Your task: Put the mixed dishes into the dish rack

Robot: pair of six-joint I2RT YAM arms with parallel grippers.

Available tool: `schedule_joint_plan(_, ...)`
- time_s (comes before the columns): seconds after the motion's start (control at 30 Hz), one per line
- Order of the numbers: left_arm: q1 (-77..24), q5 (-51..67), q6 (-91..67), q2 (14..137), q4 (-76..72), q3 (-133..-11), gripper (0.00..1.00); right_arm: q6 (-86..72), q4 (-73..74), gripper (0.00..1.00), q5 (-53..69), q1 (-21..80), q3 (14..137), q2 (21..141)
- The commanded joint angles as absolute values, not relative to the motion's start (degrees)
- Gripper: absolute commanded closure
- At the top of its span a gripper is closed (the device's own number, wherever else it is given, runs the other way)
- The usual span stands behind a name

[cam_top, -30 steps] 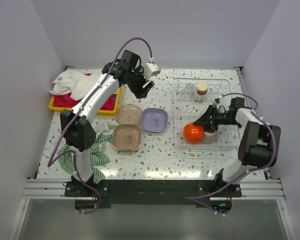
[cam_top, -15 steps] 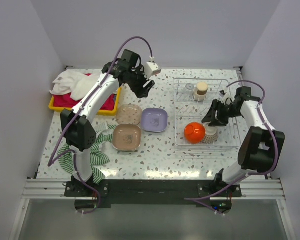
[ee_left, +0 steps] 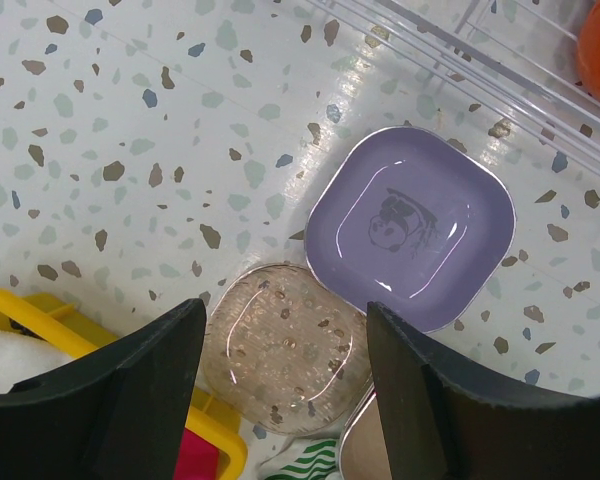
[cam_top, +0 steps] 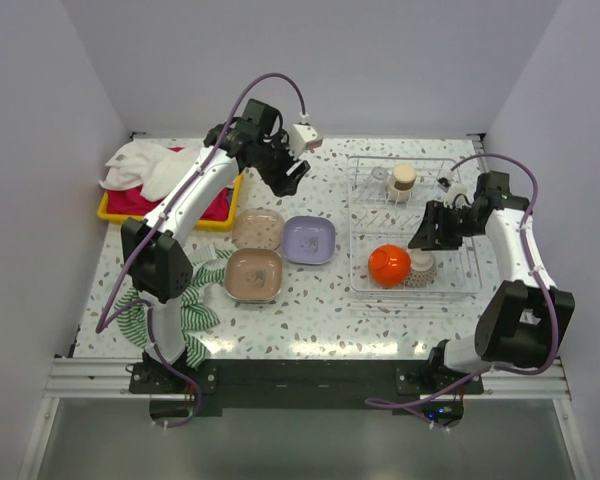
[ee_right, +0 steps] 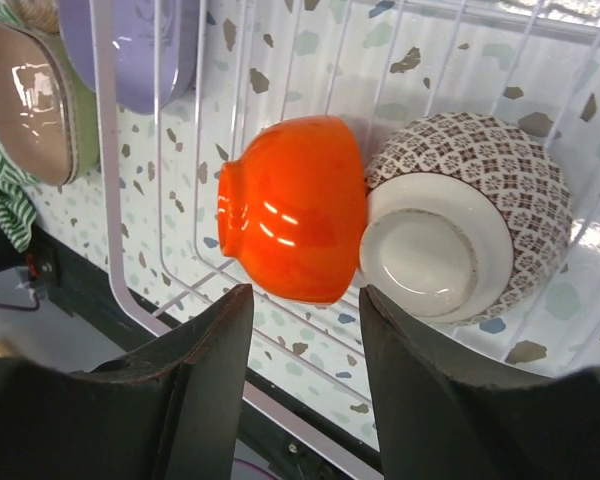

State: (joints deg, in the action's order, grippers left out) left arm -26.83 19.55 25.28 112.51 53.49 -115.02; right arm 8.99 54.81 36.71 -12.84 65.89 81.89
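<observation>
The dish rack (cam_top: 458,285) stands at the right. Inside it the orange bowl (cam_top: 389,265) lies on its side against an upturned patterned grey-white bowl (cam_top: 421,268); a beige cup (cam_top: 404,180) and a small clear glass (cam_top: 380,176) stand at its far end. My right gripper (cam_top: 423,238) hovers open just above and right of the two bowls (ee_right: 298,210), holding nothing. The lilac plate (cam_top: 309,240) and two tan plates (cam_top: 257,229) (cam_top: 254,275) lie on the table left of the rack. My left gripper (cam_top: 291,177) hangs open high over the speckled tan plate (ee_left: 285,345) and the lilac plate (ee_left: 412,228).
A yellow tray (cam_top: 115,212) with white towels (cam_top: 145,168) sits at the far left. A green striped cloth (cam_top: 195,310) lies left of the near tan plate. The rack's near-left wire rim (ee_right: 105,150) runs beside the orange bowl.
My right gripper has drawn back from the orange bowl, up and to the right, and the bowl stays in the rack. The left arm has barely moved.
</observation>
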Motion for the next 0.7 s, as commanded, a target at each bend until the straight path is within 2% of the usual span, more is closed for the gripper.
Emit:
schedule_joint_plan(0.0, -27.16, 20.74, 25.66, 110.83, 52.38, -116.54, 0.3, 10.2, 54.93, 0.47, 42.01, -12.31, 66.71, 82.35)
schedule_joint_plan(0.13, -27.16, 20.57, 25.58, 110.13, 52.47, -116.28, 0.3, 13.17, 53.61, 0.38, 39.73, -12.22, 68.9, 82.44)
schedule_joint_plan(0.27, -27.16, 19.95, 26.19, 109.25, 52.73, -115.31, 0.3, 31.13, 61.4, 0.3, 38.76, -12.22, 76.35, 84.8)
schedule_joint_plan(0.33, -27.16, 19.6, 26.28, 108.81, 52.82, -114.61, 0.3, 41.5, 64.76, 0.3, 37.28, -12.22, 78.47, 85.95)
schedule_joint_plan(0.67, -27.16, 18.9, 26.63, 108.72, 53.0, -114.52, 0.3, 72.23, 77.26, 0.26, 32.52, -10.81, 82.89, 91.67)
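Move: The patterned bowl lies in the rack nearly under the right hand, about 8 cm down, 1 cm back and 1 cm left. The orange bowl leans beside it, 7 cm to the hand's left, 1 cm back and 7 cm down; the cream cup is some 16 cm ahead and 3 cm left. From the left hand, the patterned bowl is about 30 cm right, 16 cm back and 15 cm down. Touching neither bowl as far as can be seen, the right hand heads over the rack's right part, going right and forward, some 3 cm in all, rising nearly as much before it dips again. Meanwhile it rolls about 40 degrees counter-clockwise and its half-open fingers spread wider, still pointing down and leftward, straddling the line to the patterned bowl. ##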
